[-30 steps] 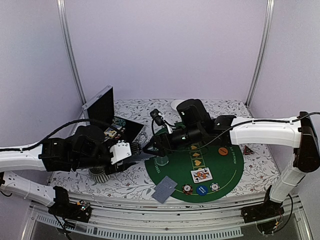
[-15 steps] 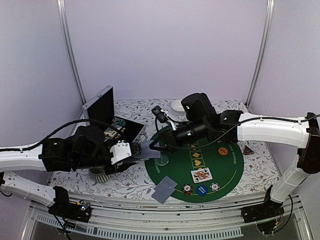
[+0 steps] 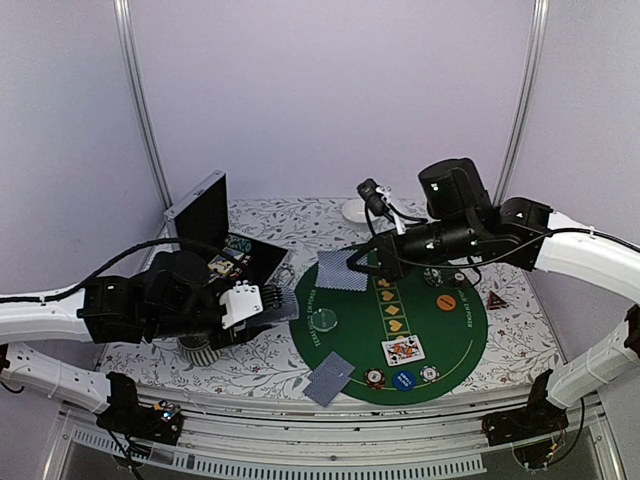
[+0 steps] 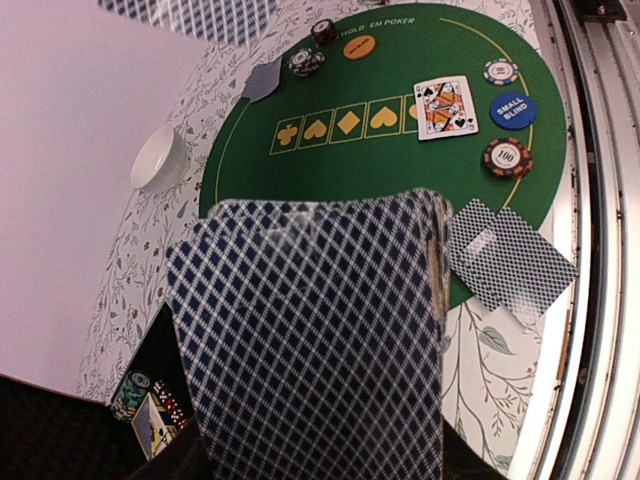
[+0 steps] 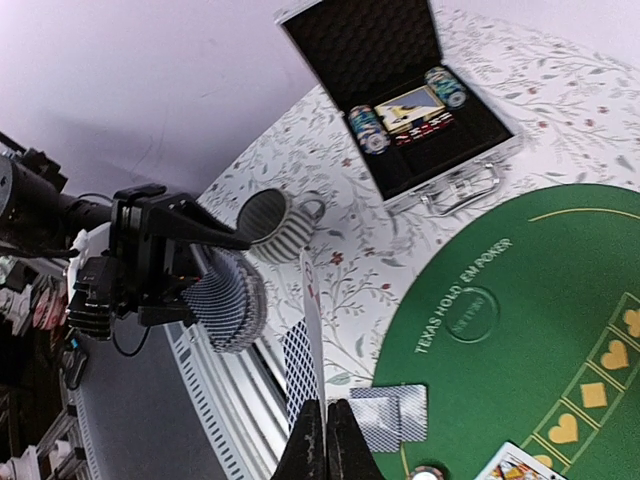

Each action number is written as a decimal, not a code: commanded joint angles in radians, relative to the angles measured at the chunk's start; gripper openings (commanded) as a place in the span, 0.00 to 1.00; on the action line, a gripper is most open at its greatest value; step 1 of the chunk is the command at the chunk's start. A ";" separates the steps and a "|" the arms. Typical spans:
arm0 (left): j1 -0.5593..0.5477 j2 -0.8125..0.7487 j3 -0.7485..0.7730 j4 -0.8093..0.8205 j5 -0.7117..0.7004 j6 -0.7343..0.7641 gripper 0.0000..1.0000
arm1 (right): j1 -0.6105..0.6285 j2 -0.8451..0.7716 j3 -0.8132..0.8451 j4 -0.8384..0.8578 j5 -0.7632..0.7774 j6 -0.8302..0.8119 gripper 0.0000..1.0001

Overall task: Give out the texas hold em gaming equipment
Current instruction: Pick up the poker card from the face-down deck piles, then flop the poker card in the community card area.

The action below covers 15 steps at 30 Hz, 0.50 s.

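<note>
My left gripper (image 3: 272, 304) is part open around a deck of blue-backed playing cards (image 4: 310, 340), held off the left edge of the green poker mat (image 3: 450, 340); its fingers are hidden behind the deck. My right gripper (image 5: 326, 440) is shut on a single card (image 3: 342, 270), held in the air over the back left of the mat and seen edge-on (image 5: 313, 320) in the right wrist view. On the mat lie a face-up card (image 3: 403, 349), face-down cards (image 3: 330, 377) at the front left and back right, reddish-brown (image 3: 375, 378), blue (image 3: 403, 381), white (image 3: 430, 374) and orange (image 3: 446, 301) chips, and a clear button (image 3: 324, 321). A red triangular marker (image 3: 496, 299) lies right of it.
An open black case (image 5: 400, 100) holding chips stands at the back left. A ribbed grey mug (image 5: 275, 225) stands under my left arm. A small white bowl (image 3: 355, 210) sits at the back. The table's front rail (image 3: 330, 440) runs close to the front left face-down cards.
My right gripper shut on the deck's top card and pulled it away to the right and back, over the mat. The left gripper and deck stayed put.
</note>
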 commanded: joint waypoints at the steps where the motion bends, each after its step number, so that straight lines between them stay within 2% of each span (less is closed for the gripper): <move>1: 0.009 -0.006 0.002 0.025 -0.005 0.001 0.53 | -0.058 -0.085 0.004 -0.183 0.173 -0.002 0.02; 7: 0.009 -0.006 0.004 0.024 0.000 0.002 0.53 | -0.127 -0.095 -0.024 -0.315 0.295 0.040 0.02; 15: 0.008 -0.001 0.005 0.023 0.003 -0.001 0.53 | -0.145 0.109 0.013 -0.627 0.583 0.155 0.03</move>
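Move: The poker card in my right fingers is bound for the heart box in the green mat's card row, just beyond the face-up card: about 12 cm ahead, 11 cm to the right and some 25 cm below. At that same level the face-up card lies about 6 cm ahead and 12 cm right, the red chip 5 cm right and 1 cm back, and the two face-down cards 5 cm left, level with the hand. From my left hand, the box is roughly 14 cm ahead, 28 cm right and 17 cm down. Keeping the single card pinched, I swing my right hand about 12 cm to the right and 6 cm forward, away from the deck and over towards the face-up card. It rises slightly, then sinks quickly to end some 8 cm lower, while the wrist turns clockwise and rolls its left side down, so the fingers point more forward and steeply down. ##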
